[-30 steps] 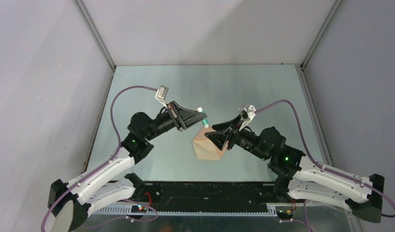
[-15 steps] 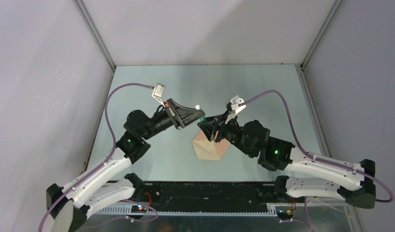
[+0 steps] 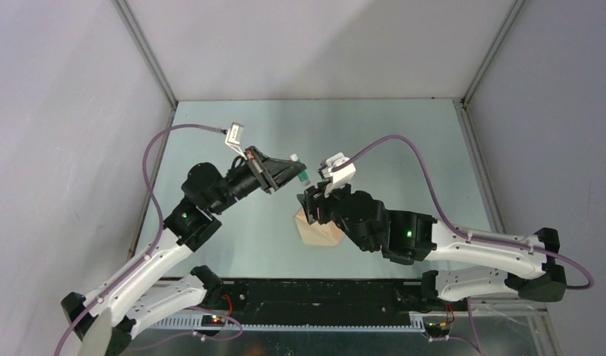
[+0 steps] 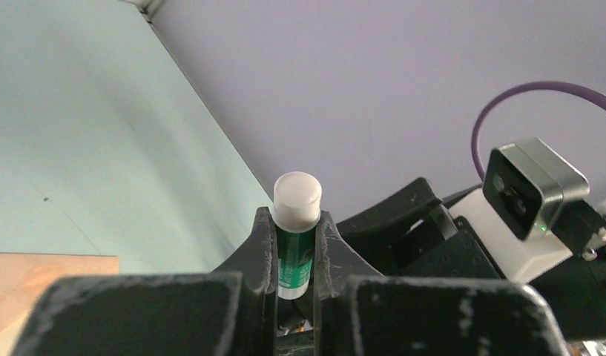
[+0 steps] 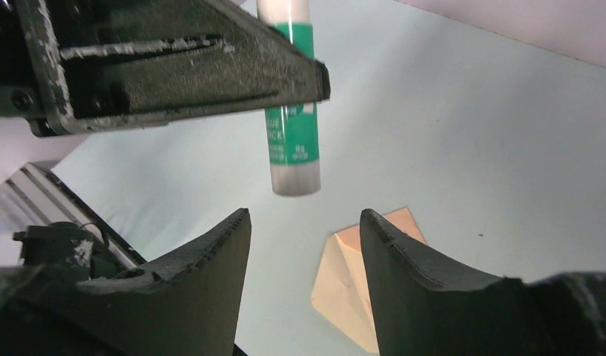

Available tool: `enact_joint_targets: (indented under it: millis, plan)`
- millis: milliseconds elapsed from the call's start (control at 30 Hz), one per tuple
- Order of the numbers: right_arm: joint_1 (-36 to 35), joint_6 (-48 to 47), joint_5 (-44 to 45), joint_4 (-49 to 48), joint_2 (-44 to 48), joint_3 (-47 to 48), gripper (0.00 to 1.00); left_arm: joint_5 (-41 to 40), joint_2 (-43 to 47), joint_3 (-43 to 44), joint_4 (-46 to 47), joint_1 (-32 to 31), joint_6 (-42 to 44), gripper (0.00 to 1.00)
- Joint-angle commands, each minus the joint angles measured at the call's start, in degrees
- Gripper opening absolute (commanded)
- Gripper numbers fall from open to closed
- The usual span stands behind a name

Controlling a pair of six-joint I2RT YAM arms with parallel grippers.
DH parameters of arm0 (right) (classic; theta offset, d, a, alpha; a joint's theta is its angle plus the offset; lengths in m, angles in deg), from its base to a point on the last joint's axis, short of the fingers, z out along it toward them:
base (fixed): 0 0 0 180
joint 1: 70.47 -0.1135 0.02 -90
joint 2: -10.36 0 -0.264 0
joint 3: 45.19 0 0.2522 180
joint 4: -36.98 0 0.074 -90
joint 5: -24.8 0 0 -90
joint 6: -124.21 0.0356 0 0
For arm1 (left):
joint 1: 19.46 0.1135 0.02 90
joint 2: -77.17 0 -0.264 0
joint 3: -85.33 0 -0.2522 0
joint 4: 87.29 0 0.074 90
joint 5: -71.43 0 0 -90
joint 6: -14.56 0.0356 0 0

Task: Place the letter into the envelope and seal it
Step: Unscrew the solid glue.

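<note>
My left gripper [image 3: 300,170] is shut on a green glue stick [image 4: 295,248] with a white cap [image 4: 297,198], held above the table. In the right wrist view the glue stick [image 5: 291,141] hangs from the left fingers [image 5: 173,67], its white end just above my right gripper [image 5: 303,215]. That gripper is open with nothing between its fingers. The tan envelope [image 3: 319,234] lies on the table below the right gripper [image 3: 312,202], and its pointed flap and paler side show in the right wrist view [image 5: 344,289]. The letter is hidden.
The pale green table [image 3: 374,141] is walled by grey panels on three sides. A black rail [image 3: 314,293] runs along the near edge between the arm bases. The right arm's forearm [image 3: 403,233] crosses the near right of the table.
My right arm has moved slightly left, its jaws now under the glue stick. The left arm has drawn slightly left, still holding the stick.
</note>
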State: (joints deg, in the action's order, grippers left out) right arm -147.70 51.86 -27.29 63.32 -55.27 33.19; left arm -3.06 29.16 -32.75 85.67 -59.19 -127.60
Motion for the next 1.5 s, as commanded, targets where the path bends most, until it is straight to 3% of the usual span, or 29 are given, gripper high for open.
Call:
enact_joint_targets:
  millis: [0,400,533,800,1100,1467]
  plan:
    - [-1.45,-1.77,6.54,4.05,-1.48,3.64,0.59,-4.8,1.7,3.65,-4.54,0.28,3.49,0.0]
    - [-1.66,-2.39,8.11,9.18,-10.4,14.05,0.57,-11.8,0.53,11.4,-19.21,0.2,5.6,0.0]
    - [-1.6,-0.86,8.88,12.42,-12.9,17.32,0.58,-20.92,-1.19,17.24,-30.14,0.28,-2.22,0.0]
    - [1.99,1.4,0.51,12.88,-11.98,17.35,0.59,-27.3,-6.12,27.83,-46.94,0.18,-8.53,0.0]
    - [5.05,0.62,-11.15,6.7,-11.84,17.17,0.56,-27.92,-6.58,27.79,-48.8,0.18,-10.19,0.0]
    - [7.67,1.49,-18.43,6.59,-16.63,21.57,0.53,-27.47,-6.26,27.04,-47.86,0.23,-10.47,0.0]
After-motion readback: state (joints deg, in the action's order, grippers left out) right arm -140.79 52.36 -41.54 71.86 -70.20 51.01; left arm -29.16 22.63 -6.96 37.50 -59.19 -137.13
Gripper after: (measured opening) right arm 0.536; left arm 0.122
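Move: The glue stick is already pinched between the left fingers, its middle at that hand's point and its lower end slanting back and down towards the right gripper. From the open right fingers the glue stick's middle lies about 5 cm ahead, 2 cm to the left and 5 cm up. Below on the table, the envelope is level with the right hand fore and aft, some 4 cm to its right and 23 cm down. The left hand keeps its pinch on the glue stick and carries it about 7 cm left and half as far forward, bobbing and ending slightly lower, while the wrist swings counter-clockwise and tips down by some 25 degrees each, then holds still. The right hand follows leftwards with a smaller forward share, first rolling its left side down and then mostly back, and keeps its fingers open just short of the stick's lower end, without closing on it. ##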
